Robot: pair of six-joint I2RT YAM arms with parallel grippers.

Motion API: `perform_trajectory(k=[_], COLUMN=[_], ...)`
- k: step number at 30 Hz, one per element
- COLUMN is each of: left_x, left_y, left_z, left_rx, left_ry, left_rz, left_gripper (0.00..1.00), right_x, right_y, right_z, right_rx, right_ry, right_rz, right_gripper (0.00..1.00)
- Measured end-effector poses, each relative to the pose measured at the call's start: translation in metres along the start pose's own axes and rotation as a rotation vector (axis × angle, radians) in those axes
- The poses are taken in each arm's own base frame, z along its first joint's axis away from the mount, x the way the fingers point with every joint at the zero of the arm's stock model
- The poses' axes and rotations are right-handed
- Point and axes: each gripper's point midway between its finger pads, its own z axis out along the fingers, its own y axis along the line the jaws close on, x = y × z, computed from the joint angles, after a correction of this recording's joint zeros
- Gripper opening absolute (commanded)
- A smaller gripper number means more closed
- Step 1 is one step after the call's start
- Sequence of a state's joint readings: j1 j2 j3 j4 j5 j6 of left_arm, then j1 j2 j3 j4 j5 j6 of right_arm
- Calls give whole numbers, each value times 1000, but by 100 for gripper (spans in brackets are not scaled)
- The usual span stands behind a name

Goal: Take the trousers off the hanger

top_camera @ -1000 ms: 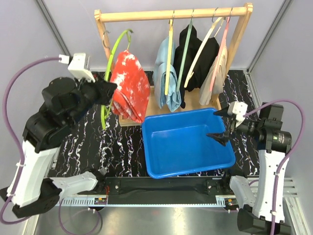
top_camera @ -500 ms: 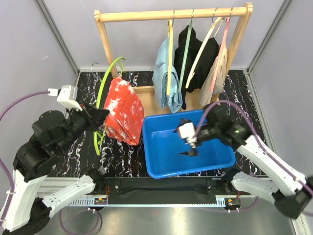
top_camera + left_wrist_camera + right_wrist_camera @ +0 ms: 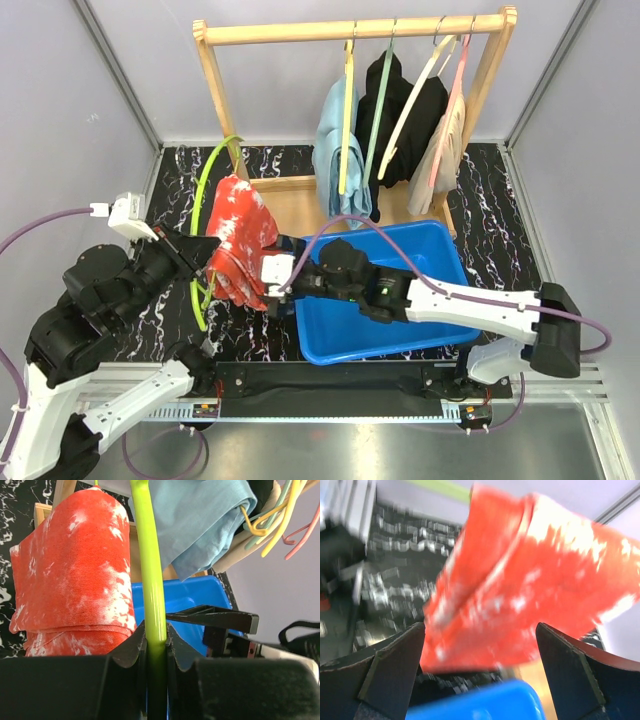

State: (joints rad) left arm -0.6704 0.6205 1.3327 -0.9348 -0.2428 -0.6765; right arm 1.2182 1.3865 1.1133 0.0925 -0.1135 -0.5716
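Observation:
The red trousers (image 3: 238, 245) with white blotches hang folded over a green hanger (image 3: 205, 200), off the rack and above the left part of the table. My left gripper (image 3: 205, 262) is shut on the hanger's green bar (image 3: 150, 570), which runs up between its jaws (image 3: 156, 635). In the left wrist view the trousers (image 3: 75, 570) hang just left of that bar. My right gripper (image 3: 262, 275) reaches across the blue bin (image 3: 420, 255) and stands open right by the trousers' lower edge. In the blurred right wrist view the red cloth (image 3: 535, 580) fills the space ahead of the open gripper (image 3: 480, 645), untouched by either finger.
A wooden rack (image 3: 350, 28) at the back carries light blue trousers (image 3: 335, 150), black ones (image 3: 385, 110) and beige ones (image 3: 440, 150) on hangers. The bin's left rim (image 3: 480, 705) lies under the right gripper. Grey walls close in both sides.
The right arm has swung left across the bin to the red trousers. The left arm has drawn the hanger and trousers down and toward the front.

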Motion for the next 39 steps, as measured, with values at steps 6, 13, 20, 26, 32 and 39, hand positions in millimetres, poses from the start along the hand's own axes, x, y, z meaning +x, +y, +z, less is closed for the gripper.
perform_trajectory(k=[6,13,20,26,32,39], left_x=[-1,0,1,6,7,8], left_y=[-3,-5,-5,-1,0,-1], left_z=[-1,0,-1,-2,-1,-1], left_rx=[7,16,20,17,14,16], left_ry=[-6,2,6,9,13,14], left_rz=[-35,-38,-38,-40,-43,-52], left_gripper=[0,0,0,0,0,0], right_x=[-26,-29,-26,-26,-29,-25], right_y=[-13,-31,-29,-18,-3,-5], right_z=[24,38,50,53,54,55], right_rx=[123,222,218,167,114,149], right_ry=[-61,-79,-73,-62,-64,-47], right_rz=[137,188,229,246,269,291], right_gripper=[100,100,100,100,100,100])
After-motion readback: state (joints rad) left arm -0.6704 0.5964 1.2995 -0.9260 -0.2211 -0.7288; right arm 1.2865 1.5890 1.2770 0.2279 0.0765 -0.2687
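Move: The red trousers hang on the green hanger in the left hand, their middle about 6 cm ahead of the left hand, 3 cm to its right and 10 cm below. From the right hand they are some 7 cm to the left, 5 cm ahead and about level. The blue tray's middle lies roughly 24 cm to the right hand's right, level fore and aft, 27 cm down; the light-blue trousers hang some 20 cm ahead and 13 cm right of it, about level. While the left hand keeps its pinch on the green hanger and holds it almost still in the air, the right hand eases about 6 cm to the left towards the hanging red trousers with its fingers wide open throughout, rising some 3 cm on the way and then sinking back about 2, and swinging roughly 2.5 cm forward and back again. Its wrist tips the fingertips up by some 10 degrees, turns them slightly clockwise and rolls the hand's top forward by about 13, bringing the open jaws up close to the cloth without closing; whether they touch can't be seen. ##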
